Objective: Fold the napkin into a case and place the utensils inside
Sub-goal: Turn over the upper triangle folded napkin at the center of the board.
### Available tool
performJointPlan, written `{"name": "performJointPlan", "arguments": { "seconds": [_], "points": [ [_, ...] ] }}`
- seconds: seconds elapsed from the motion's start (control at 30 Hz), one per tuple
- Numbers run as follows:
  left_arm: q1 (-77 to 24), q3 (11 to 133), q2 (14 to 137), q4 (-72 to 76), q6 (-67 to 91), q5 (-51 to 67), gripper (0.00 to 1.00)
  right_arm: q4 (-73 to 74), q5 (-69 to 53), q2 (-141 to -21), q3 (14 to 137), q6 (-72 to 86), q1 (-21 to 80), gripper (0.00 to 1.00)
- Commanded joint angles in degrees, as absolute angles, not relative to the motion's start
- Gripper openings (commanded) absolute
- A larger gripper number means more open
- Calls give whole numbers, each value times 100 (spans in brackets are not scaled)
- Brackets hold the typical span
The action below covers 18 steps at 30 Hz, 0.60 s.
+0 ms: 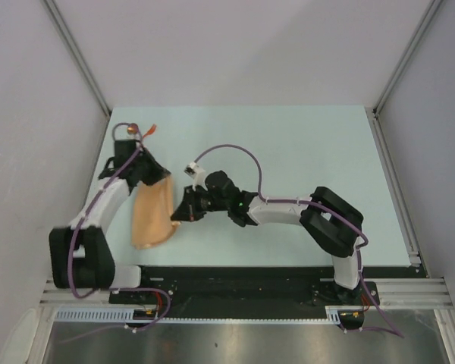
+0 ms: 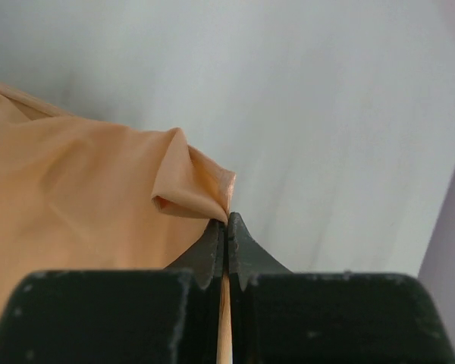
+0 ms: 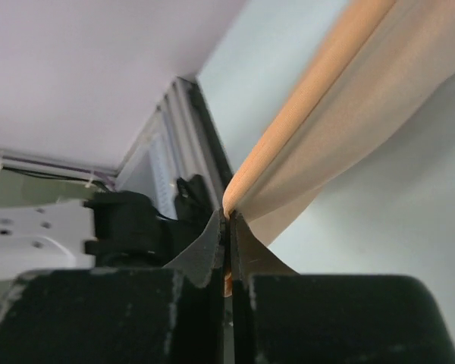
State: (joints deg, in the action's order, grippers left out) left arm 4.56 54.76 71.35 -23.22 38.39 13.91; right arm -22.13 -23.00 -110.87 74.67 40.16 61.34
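Note:
The tan-orange napkin [image 1: 153, 216] lies folded lengthwise on the left of the table, partly lifted along its right side. My left gripper [image 1: 165, 177] is shut on its far right corner; the left wrist view shows that corner pinched at the tips [image 2: 227, 221], with cloth [image 2: 76, 189] spreading to the left. My right gripper [image 1: 176, 218] is shut on the napkin's right edge, and a rolled fold [image 3: 318, 98] runs up out of the closed tips [image 3: 228, 215]. The utensils lie at the far left: the spoon's coppery bowl [image 1: 133, 127] and the orange-red fork piece [image 1: 149, 132].
The left arm [image 1: 110, 201] reaches over the table's left side beside the side wall. The right arm [image 1: 288, 212] stretches leftwards across the middle. A metal rail [image 1: 394, 182] borders the table on the right. The arm bases stand on the black strip [image 1: 235, 280] at the near edge.

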Motion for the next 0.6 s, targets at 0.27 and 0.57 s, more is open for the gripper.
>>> {"name": "performJointPlan", "arguments": {
  "seconds": [0.27,0.57],
  "points": [
    [-1573,6327,10176,589,4368,589,0,-3366,-3691,-10398,4501,4509,5274,0],
    [-2206,7187,11029,142,4175,343,0,-3340,-3604,-9985,3560,4298,4790,0]
  ]
}}
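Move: Some 18 cm to the left hand's right, 3 cm farther out and 16 cm below lies the bare board where its pinched napkin corner is headed; for the right hand that landing place is about 16 cm right, 3 cm out and 15 cm down. The napkin's middle hangs roughly 7 cm back, 5 cm left and 9 cm below the left hand. The orange fork lies about 20 cm ahead and 13 cm left of the left hand, on the board. Sweeping together to the right and down, both hands carry the napkin's pinched right-hand edge away from the fork side and down to just over the board, the left about 18 cm across and 15 cm down, the right slightly less. The drop comes early, then they glide on rightward, slowing; both wrists turn clockwise and dip 10 to 15 degrees, fingers still shut on the cloth. ##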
